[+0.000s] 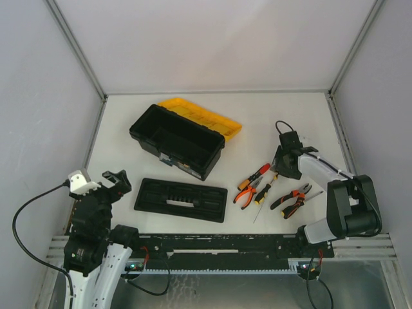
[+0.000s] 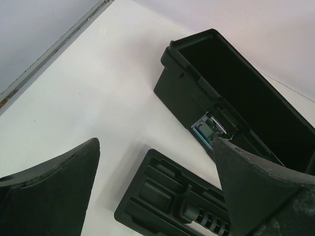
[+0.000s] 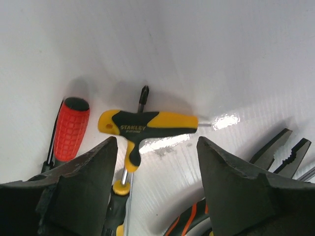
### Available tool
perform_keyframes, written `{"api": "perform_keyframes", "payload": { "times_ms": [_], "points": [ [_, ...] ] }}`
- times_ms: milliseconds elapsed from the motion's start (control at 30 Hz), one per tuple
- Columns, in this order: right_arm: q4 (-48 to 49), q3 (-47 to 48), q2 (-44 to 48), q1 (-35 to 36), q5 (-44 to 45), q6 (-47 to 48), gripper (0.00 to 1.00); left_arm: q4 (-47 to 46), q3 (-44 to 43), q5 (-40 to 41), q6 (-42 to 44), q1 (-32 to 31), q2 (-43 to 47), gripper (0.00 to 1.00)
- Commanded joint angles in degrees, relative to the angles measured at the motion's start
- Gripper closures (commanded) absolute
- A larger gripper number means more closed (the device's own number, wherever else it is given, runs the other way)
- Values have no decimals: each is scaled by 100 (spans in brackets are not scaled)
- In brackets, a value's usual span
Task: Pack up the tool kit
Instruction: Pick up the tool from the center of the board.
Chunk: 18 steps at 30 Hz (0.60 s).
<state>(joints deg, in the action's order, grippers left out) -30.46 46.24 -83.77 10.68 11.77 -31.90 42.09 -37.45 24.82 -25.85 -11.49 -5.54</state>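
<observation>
The black toolbox [image 1: 177, 140] stands open at the back left, its yellow lid [image 1: 203, 118] folded behind it. The black inner tray [image 1: 181, 200] lies on the table in front of the box. My left gripper [image 1: 116, 183] hovers open left of the tray; the tray [image 2: 172, 196] and the teal latch [image 2: 209, 130] show between its fingers. My right gripper [image 3: 157, 147] is open over the tools, holding nothing. A yellow-and-black T-handle driver [image 3: 147, 123] lies just past its fingertips, beside a red-handled screwdriver [image 3: 71, 129].
Two orange-handled pliers [image 1: 246, 195] [image 1: 291, 198] and a yellow-black screwdriver [image 1: 265, 190] lie on the table right of the tray. Grey walls close in the table on three sides. The arms' mounting rail [image 1: 225, 244] runs along the near edge.
</observation>
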Motion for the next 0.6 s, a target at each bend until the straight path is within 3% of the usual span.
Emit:
{"api": "perform_keyframes", "payload": {
  "times_ms": [0,267,367,433,500,567],
  "points": [
    [-49,248,326,224,113,267,34,-188,71,-54,124,41,55,0],
    [-150,151,203,283,190,-561,38,-192,68,-53,124,43,80,0],
    [29,-49,341,304,265,-879,47,-183,68,-31,124,42,90,0],
    [198,-129,306,295,92,-925,49,-191,71,-43,124,45,97,0],
    [256,-138,175,286,70,-962,61,-192,76,-48,124,45,85,0],
    [309,-152,54,259,48,-1005,64,-192,69,-49,124,42,82,0]
  ]
}}
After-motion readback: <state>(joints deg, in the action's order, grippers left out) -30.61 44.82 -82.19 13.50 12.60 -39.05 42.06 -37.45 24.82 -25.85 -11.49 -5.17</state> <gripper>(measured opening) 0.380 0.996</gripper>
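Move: The T-handle tool lies under the right hand's fingertips, its yellow-black grip about 3 cm ahead, 1 cm left and 2 cm below. The red handle is roughly 5 cm ahead and 6 cm left; the yellow-black screwdriver's handle some 4 cm back and 6 cm left; the orange-black pliers about 5 cm back and 8 cm right. From the left hand the T-handle is some 12 cm ahead, 53 cm right, 23 cm below. The right hand edges 1.5 cm left, up 1 cm and down again, fingers narrowing over the T-handle's stem. ##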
